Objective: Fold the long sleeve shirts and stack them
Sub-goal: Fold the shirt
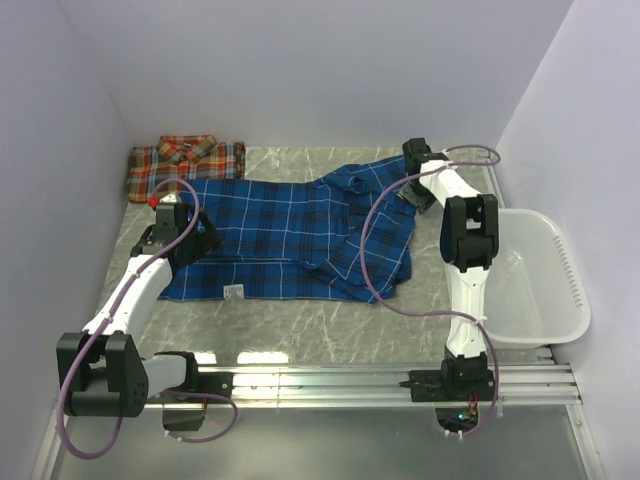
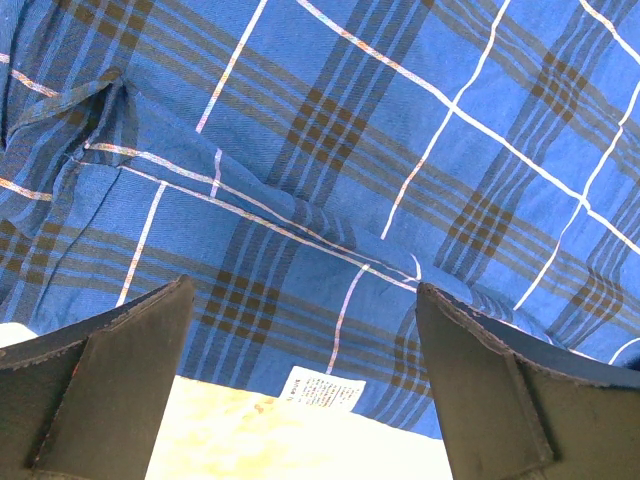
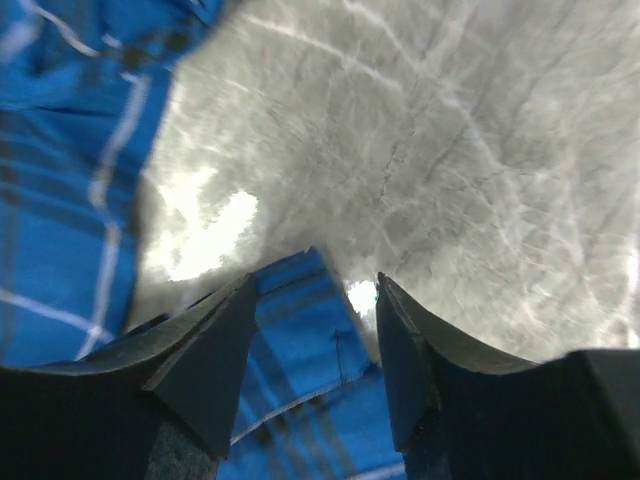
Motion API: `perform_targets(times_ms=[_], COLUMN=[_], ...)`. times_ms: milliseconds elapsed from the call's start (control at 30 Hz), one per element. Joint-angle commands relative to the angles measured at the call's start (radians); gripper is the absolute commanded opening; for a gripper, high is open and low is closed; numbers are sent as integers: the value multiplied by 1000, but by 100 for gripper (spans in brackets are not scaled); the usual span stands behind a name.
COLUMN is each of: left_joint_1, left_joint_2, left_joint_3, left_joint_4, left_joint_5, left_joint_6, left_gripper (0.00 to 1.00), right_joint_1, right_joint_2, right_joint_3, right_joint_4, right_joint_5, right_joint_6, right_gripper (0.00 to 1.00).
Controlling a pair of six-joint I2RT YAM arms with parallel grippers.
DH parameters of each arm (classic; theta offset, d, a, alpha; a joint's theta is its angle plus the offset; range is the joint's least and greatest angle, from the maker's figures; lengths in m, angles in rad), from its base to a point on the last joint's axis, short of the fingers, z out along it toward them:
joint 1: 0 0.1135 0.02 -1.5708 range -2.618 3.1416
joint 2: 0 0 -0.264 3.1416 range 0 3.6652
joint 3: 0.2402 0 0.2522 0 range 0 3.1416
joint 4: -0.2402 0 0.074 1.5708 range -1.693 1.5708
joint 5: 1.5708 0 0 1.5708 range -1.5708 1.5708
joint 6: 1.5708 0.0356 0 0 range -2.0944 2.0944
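The royal blue plaid long sleeve shirt (image 1: 290,235) lies spread across the middle of the table, one sleeve reaching to the back right. The red-orange plaid shirt (image 1: 185,160) rests folded at the back left corner. My left gripper (image 1: 190,238) hovers open over the blue shirt's left part; in its wrist view the fingers (image 2: 120,370) straddle the hem (image 2: 350,150) and a white care label (image 2: 322,392). My right gripper (image 1: 412,185) is at the sleeve end. Its jaws stand apart around the blue cuff (image 3: 300,340), with a gap beside the right finger (image 3: 410,350).
A white plastic basket (image 1: 530,280) stands at the right edge, beside the right arm. Grey marble tabletop (image 3: 420,130) shows behind the cuff and along the front (image 1: 300,335). Walls enclose the back and both sides.
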Motion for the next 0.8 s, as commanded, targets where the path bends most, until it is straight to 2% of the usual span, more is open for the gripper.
perform_targets(times_ms=[0,167,333,500,567,667,767], left_joint_1=[-4,-3,-3,-3,-3,-3,-3], left_joint_2=[-5,-4,4,15,18,21,21], left_joint_3=[1,1,4,6,6,6,6], left_joint_4=[31,34,32,32,34,32,32], left_joint_5=[10,13,13,10,11,11,7], left_joint_6=[16,16,16,16,16,16,14], left_gripper=[99,99,99,99,99,99,99], right_joint_1=[-8,-34,-39,-39,-39,-39,-39], right_joint_2=[29,80,96,80,70,69,68], right_joint_3=[60,118,129,112,83,83,77], right_joint_4=[-20,-53,-52,-49,-30,-32,-29], right_joint_5=[12,-68,-96,-112,-114,-115,-117], right_joint_6=[27,-11,-56,-80,-85,-91,-97], right_gripper=[57,40,31,38,34,35,33])
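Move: The free right hand hangs just above the blue shirt's cuff corner, about 1 cm ahead, level sideways and some 2 cm below its fingertips. The shirt's collar fold lies about 21 cm to the left and 4 cm farther out. The white basket stands about 24 cm to the right and 20 cm back. From the idle left hand, the cuff is roughly 56 cm right, 16 cm ahead and 10 cm below. Right hand dips and reaches forward, each about 1 cm, onto the cuff corner, fingers closing to pinch it. ##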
